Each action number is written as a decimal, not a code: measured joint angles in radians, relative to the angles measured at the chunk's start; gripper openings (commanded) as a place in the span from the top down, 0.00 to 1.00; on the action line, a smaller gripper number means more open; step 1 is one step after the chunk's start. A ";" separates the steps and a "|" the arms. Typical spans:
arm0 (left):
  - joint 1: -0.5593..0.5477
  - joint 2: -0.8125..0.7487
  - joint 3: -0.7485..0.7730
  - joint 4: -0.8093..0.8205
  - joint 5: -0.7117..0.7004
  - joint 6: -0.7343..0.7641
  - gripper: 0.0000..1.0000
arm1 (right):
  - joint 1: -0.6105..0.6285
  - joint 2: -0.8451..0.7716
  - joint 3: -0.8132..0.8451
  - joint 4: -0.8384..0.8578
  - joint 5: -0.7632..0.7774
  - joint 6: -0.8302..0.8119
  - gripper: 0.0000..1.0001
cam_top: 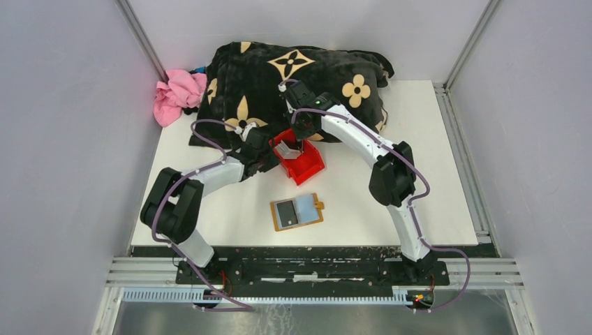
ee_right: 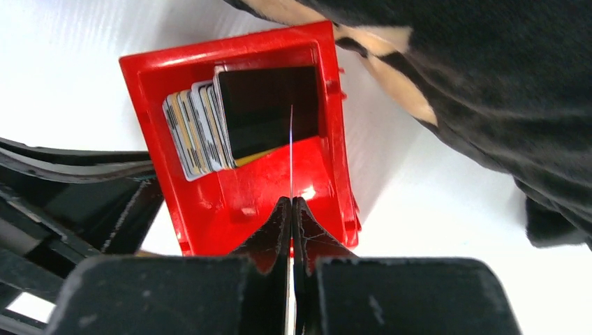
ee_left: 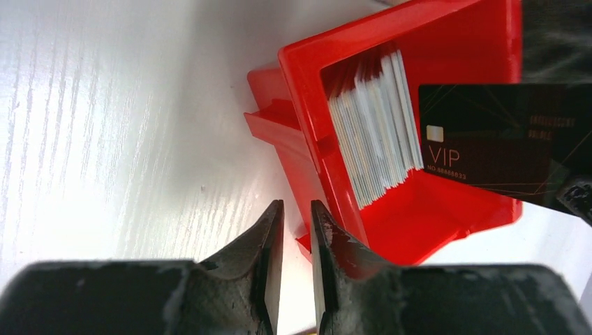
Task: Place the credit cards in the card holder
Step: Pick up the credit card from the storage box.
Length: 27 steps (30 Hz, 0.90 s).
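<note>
A red bin (cam_top: 312,172) at mid-table holds a stack of credit cards (ee_left: 370,139) standing on edge (ee_right: 192,132). My right gripper (ee_right: 291,202) is shut on one black card marked VIP (ee_left: 489,132), seen edge-on as a thin line (ee_right: 291,139) over the bin's inside. In the top view the right gripper (cam_top: 299,145) hangs over the bin. My left gripper (ee_left: 297,209) sits low at the bin's left corner, jaws a narrow gap apart with bare table showing between them (cam_top: 265,159). The tan card holder (cam_top: 297,211) lies open, nearer the arm bases.
A black blanket with tan flowers (cam_top: 293,77) is heaped just behind the bin. A pink cloth (cam_top: 178,94) lies at the back left. Grey walls close in the white table (cam_top: 433,181) on both sides.
</note>
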 measured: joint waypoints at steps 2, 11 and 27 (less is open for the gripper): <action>0.000 -0.021 0.001 -0.003 0.000 0.015 0.70 | 0.000 -0.027 -0.030 0.000 0.017 -0.005 0.99; 0.000 -0.186 0.001 -0.001 0.037 0.100 0.61 | -0.034 -0.323 -0.253 0.013 -0.064 0.006 0.99; 0.000 -0.382 -0.166 0.128 0.528 0.202 0.44 | -0.106 -0.669 -0.766 0.098 -0.632 0.158 0.99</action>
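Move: The black card is already in the right gripper, just above the red box. The open card holder lies about 21 cm back and 1 cm left of that hand, some 13 cm below; the box's middle is 2 cm back in line with it, its card stack 5 cm left and level. From the empty left gripper, the held black card is about 6 cm ahead, 6 cm right and 5 cm higher; the card holder is 14 cm back and 6 cm right. Keep the black card pinched in the right gripper; lift it up and rightward off the box, then draw it back about 17 cm towards the card holder, swinging the fingers to point left and down. Raise the left gripper some 11 cm beside the box, then bring it back and right, turning clockwise towards the held card while its empty fingers open to about half. ##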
